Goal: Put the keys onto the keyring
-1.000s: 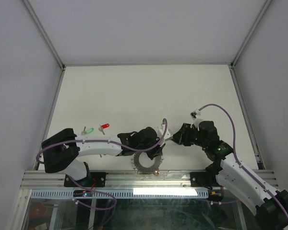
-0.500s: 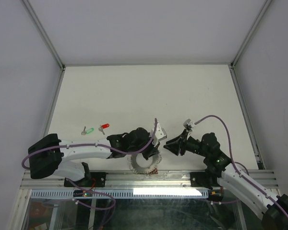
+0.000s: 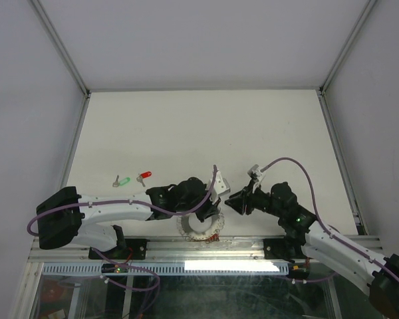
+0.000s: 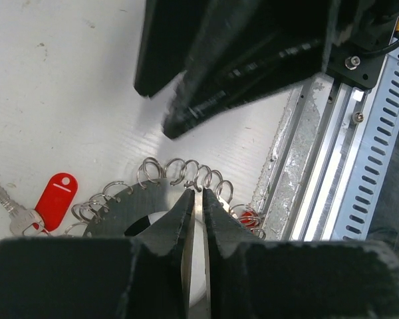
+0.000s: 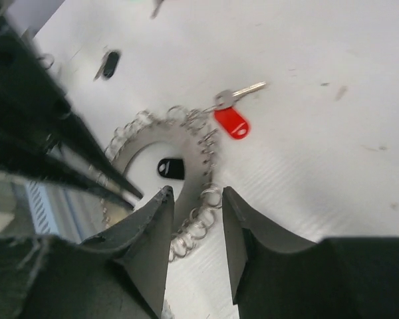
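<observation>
The keyring [image 3: 198, 230] lies flat at the table's near edge, a grey disc [image 4: 130, 206] fringed with wire loops. My left gripper [image 3: 209, 207] is nearly shut, its tips [image 4: 195, 194] above the ring. My right gripper [image 3: 228, 199] is open and empty, its jaws [image 5: 194, 197] in the air to the right of the ring [image 5: 191, 143]. A red key [image 5: 231, 121] lies against the ring's rim, also visible in the left wrist view [image 4: 55, 198]. A black key head [image 5: 171, 168] sits in the hole. A green key [image 3: 124, 180] and a red key [image 3: 145, 175] lie loose to the left.
An aluminium rail [image 3: 153, 249] runs just in front of the ring along the near edge [image 4: 319, 166]. Another black key [image 5: 108, 64] lies on the table beyond the ring. A purple cable [image 3: 289, 161] arcs over my right wrist. White walls enclose the table.
My right gripper has swung left and down towards the ring, its jaws slightly narrower. The left arm has risen slightly and stays nearly shut above the ring.
</observation>
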{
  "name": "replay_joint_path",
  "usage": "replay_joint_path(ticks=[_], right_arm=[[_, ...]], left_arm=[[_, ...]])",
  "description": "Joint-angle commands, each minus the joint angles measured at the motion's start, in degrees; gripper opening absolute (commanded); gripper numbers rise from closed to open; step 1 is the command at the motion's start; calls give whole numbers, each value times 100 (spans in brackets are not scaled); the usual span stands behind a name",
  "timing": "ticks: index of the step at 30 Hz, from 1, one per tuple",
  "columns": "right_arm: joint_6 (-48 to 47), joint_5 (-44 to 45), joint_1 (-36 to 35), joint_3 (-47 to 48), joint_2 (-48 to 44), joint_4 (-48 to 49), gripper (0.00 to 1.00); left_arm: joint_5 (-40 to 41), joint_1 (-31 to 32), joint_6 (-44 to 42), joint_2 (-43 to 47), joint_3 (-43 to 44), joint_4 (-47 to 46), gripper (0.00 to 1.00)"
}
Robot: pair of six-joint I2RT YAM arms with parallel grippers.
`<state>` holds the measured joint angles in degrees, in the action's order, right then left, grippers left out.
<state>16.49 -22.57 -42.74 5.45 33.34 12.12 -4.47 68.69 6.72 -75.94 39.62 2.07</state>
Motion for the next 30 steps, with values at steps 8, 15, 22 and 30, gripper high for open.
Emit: replay_joint_path(ticks=[8, 15, 22, 30], right_arm=[[2339, 2997, -6, 1193, -364, -2547, 37], [2535, 3194, 18, 1690, -79, -3441, 36], [2567, 2977, 38, 1752, 187, -3430, 36], [2665, 2789, 47, 1695, 346, -3258, 36]], left_arm=[[-214, 48, -27, -464, 298, -166, 34], [12, 49, -46, -994, 594, -28, 36], [1010, 51, 371, -1111, 761, 247, 35], [1186, 51, 512, -1466, 1128, 439, 34]])
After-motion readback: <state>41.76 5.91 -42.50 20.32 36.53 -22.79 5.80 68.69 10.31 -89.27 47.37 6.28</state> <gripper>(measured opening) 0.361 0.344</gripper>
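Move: The left hand's shut fingers hang over the keyring; the wire coil on its far-right edge lies about 3 cm ahead, 3 cm right and 6 cm below. The black tag inside the keyring is roughly 2 cm ahead and 2 cm left of that hand, the red-tagged key beyond the rim about 8 cm ahead and 1 cm left, both about 7 cm down. From the right hand the coil lies about 4 cm left, 1 cm ahead and 7 cm below. Heading for the coil on the keyring's far-right edge, the left hand opens its fingers about a third, sinks some 4 cm, then slides forward 3 cm at that height while turning slightly counter-clockwise, its parted fingertips ending close about the coil. The right hand, fingers still parted, backs away from the keyring to the right and forward, swinging clockwise, and finally dips a little. ##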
